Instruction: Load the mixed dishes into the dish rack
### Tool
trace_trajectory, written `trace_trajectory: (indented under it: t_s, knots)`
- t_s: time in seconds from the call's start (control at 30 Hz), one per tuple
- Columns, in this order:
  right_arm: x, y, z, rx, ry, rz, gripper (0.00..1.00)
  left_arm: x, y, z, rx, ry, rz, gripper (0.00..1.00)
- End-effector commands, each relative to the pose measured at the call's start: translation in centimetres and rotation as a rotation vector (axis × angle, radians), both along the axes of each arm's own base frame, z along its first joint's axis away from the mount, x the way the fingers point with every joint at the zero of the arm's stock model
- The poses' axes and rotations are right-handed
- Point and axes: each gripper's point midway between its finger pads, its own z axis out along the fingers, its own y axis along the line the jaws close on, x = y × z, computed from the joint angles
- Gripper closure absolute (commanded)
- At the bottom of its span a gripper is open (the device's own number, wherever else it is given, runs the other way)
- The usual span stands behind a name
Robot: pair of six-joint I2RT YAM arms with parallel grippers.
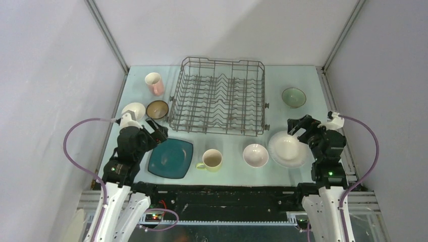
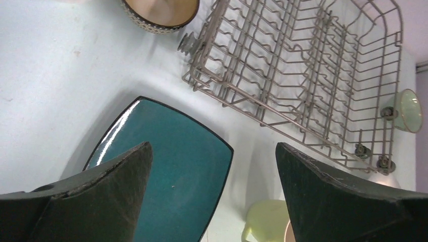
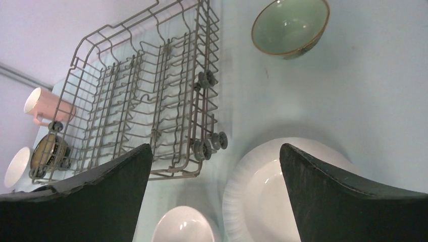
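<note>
The empty dish rack [image 1: 217, 96] stands at the back centre. Left of it are the pink cup [image 1: 154, 83], dark brown bowl [image 1: 157, 109] and a white bowl [image 1: 133, 111]. In front lie the teal square plate [image 1: 171, 158], yellow-green mug [image 1: 212, 160], second white bowl [image 1: 255, 155] and white round plate [image 1: 287, 149]. The pale green bowl [image 1: 293, 97] sits right of the rack. My left gripper [image 1: 157, 132] hovers open and empty over the teal plate's [image 2: 171, 171] far edge. My right gripper [image 1: 298, 126] hovers open and empty over the white plate's [image 3: 267, 196] far edge.
Grey walls with metal posts close in the table on the left, back and right. The rack's [image 2: 303, 75] near corner is just ahead of my left gripper [image 2: 213, 146]. The rack's wheels [image 3: 209, 143] are close by my right gripper [image 3: 216, 146].
</note>
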Motion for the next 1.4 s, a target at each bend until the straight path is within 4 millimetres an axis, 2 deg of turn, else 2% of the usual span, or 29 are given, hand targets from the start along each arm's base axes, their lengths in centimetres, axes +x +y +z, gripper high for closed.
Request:
trace_trajectory:
  t_s: [0.0,0.13,0.27,0.37,0.53,0.63,0.73,0.8,0.87,0.9,1.0,1.1,1.2,1.37]
  knots:
    - [0.2,1.2,0.8,0.031,-0.005,0.065,0.0,0.8,0.8,2.0,0.002,-0.017,0.057,0.02]
    - [0.5,1.1,0.5,0.063,0.013,0.042,0.0,1.4,0.2,1.2,-0.1,0.017,0.111,0.02]
    - [0.5,1.2,-0.1,0.084,0.042,0.012,0.0,1.2,1.0,-1.5,-0.107,0.128,0.198,0.02]
    - [0.1,2.9,-0.2,0.098,0.056,0.079,0.0,0.0,2.1,-3.9,-0.074,0.238,0.275,0.05]
    - [-1.0,7.2,0.1,0.122,0.059,0.308,0.0,-1.4,-0.3,-7.6,-0.183,0.327,0.2,0.06]
    - [-1.3,8.4,-0.1,0.135,0.076,0.359,0.0,-3.1,-1.1,-8.8,-0.254,0.395,0.215,0.04]
    - [-1.3,8.8,-0.5,0.136,0.094,0.367,0.0,-5.4,-0.6,-9.0,-0.263,0.483,0.276,0.01]
    - [-1.2,9.1,-0.7,0.132,0.102,0.371,0.0,-6.3,-0.2,-8.7,-0.261,0.505,0.306,0.01]
    - [-1.1,9.4,-0.8,0.134,0.108,0.378,0.0,-6.6,-0.4,-9.1,-0.282,0.518,0.312,0.01]
    - [-1.1,9.5,-0.8,0.135,0.109,0.382,0.0,-6.9,-0.8,-10.0,-0.296,0.542,0.303,0.01]
    - [-1.1,9.7,-0.7,0.136,0.104,0.39,0.0,-6.7,-1.8,-11.8,-0.344,0.571,0.285,0.01]
    - [-1.3,9.7,-0.7,0.129,0.102,0.395,0.0,-7.3,-2.2,-14.0,-0.342,0.648,0.291,0.02]
    - [-1.3,9.6,-0.9,0.115,0.107,0.397,0.0,-7.2,-2.3,-15.3,-0.328,0.686,0.287,0.02]
    - [-1.3,9.8,-1.1,0.112,0.113,0.41,0.0,-6.8,-4.0,-17.2,-0.387,0.725,0.235,0.05]
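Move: Below the left hand and slightly back is the square teal plate, its middle about 6 cm back, 2 cm right and 18 cm down. Some 23 cm right and 6 cm back stands the yellow-green mug; the brown bowl is roughly 22 cm ahead and 6 cm left. The right hand has the near white bowl about 14 cm left, 3 cm back and 17 cm below; the white plate lies 4 cm right of the hand, about level fore and aft, the green bowl some 29 cm ahead and 7 cm right. Sinking about 16 cm and drawing back some 8 cm, the left hand comes down close over the teal plate, tipping its fingers down roughly 40 degrees with a slight counter-clockwise turn, the jaws still wide. Meanwhile the right hand swings 9 cm left off the white plate towards the near white bowl, lowering a little and turning counter-clockwise, open throughout. ##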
